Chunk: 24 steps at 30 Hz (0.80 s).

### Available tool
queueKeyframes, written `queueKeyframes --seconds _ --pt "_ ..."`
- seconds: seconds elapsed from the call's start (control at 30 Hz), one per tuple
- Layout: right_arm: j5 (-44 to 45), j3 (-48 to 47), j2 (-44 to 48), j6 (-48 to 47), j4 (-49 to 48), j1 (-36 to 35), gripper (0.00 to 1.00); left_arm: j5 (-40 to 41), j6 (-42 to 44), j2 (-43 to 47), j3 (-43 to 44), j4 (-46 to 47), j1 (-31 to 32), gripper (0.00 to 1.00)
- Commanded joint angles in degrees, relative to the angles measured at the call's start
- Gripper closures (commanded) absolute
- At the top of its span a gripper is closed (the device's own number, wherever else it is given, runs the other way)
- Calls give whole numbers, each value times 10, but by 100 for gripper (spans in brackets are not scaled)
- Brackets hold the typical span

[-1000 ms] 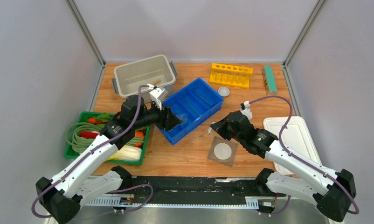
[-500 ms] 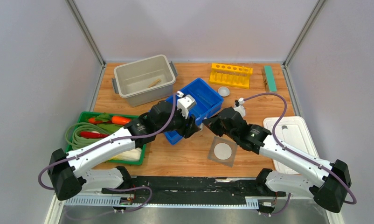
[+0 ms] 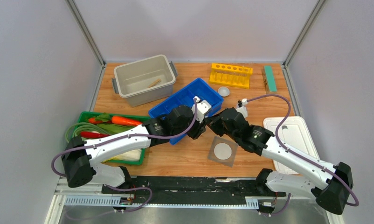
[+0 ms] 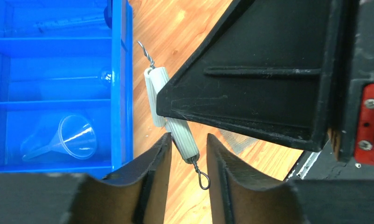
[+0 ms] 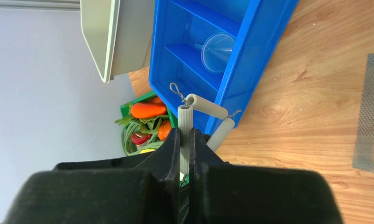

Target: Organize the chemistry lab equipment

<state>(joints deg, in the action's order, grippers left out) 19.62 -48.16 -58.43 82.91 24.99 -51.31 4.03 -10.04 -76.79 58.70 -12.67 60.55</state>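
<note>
My right gripper [image 5: 185, 140] is shut on one leg of the white triangle [image 5: 190, 116], a wire frame with ribbed white tubes, and holds it above the wood beside the blue bin [image 5: 250, 56]. My left gripper [image 4: 189, 140] is open, its jaws on either side of another tube of the triangle [image 4: 156, 88] without closing on it. In the top view the two grippers meet, left [image 3: 199, 128] and right [image 3: 211, 122]. A clear funnel [image 4: 78, 137] lies in the bin. The grey mesh with white disc [image 3: 223, 150] lies flat below the grippers. A clear round dish [image 3: 224, 91] sits behind the bin.
A grey tub [image 3: 143, 77] stands at the back left and a yellow tube rack [image 3: 231, 74] at the back. A green tray [image 3: 85, 113] of vegetables is on the left. A white lid [image 3: 292, 135] lies on the right and a green block [image 3: 270, 78] at the far right.
My left arm has swung right from over the blue bin to the right gripper, bringing its open jaws around the triangle. The right gripper has shifted slightly left, still holding the triangle.
</note>
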Motion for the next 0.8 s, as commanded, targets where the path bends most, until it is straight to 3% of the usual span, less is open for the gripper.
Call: queueKeyframes --seconds 0.0,0.17,0.27,0.37,0.43,0.57,0.7,0.77 --pt "27 -4 10 13 -13 -4 100 33 7 -9 19 4 13 64" --pt "23 10 16 4 -20 -4 100 44 7 -6 16 3 13 99" --pt "29 25 31 -10 -23 -3 94 60 4 7 12 3 13 100" --pt "49 47 60 -20 -15 -4 78 70 4 22 7 3 13 100" --pt "61 65 91 -45 -20 -4 56 83 4 30 4 -2 13 100" --pt "78 106 161 -163 -54 -4 23 100 9 39 14 -27 6 100" --pt "122 128 222 -227 -5 -4 0 84 -2 38 36 -72 -26 100" --pt "143 132 246 -241 32 -4 0 80 -2 43 47 -88 -49 100"
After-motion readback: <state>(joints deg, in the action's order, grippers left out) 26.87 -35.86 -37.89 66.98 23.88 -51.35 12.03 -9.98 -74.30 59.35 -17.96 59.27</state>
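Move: The clay triangle is between the hands, one rod in the closed right fingers and another between the left's half-open pads: its middle is about 3 cm ahead of the left hand and 2 cm to its right, level, and some 1 cm ahead of and 2 cm below the right. The blue tray's middle is about 15 cm ahead of the left hand, 6 left and 15 below, its funnel roughly 13 ahead, 9 left; the wire gauze is about 3 ahead, 11 right. Lower the left gripper about 1 cm and shut its half-open fingers on the triangle's rod while the right still holds. Then open the right fingers wide and draw that hand some 6 cm to its right and slightly back, tipping its fingers up about 15 degrees; carry the triangle with the left some 4 cm left and forward, towards the blue tray. ##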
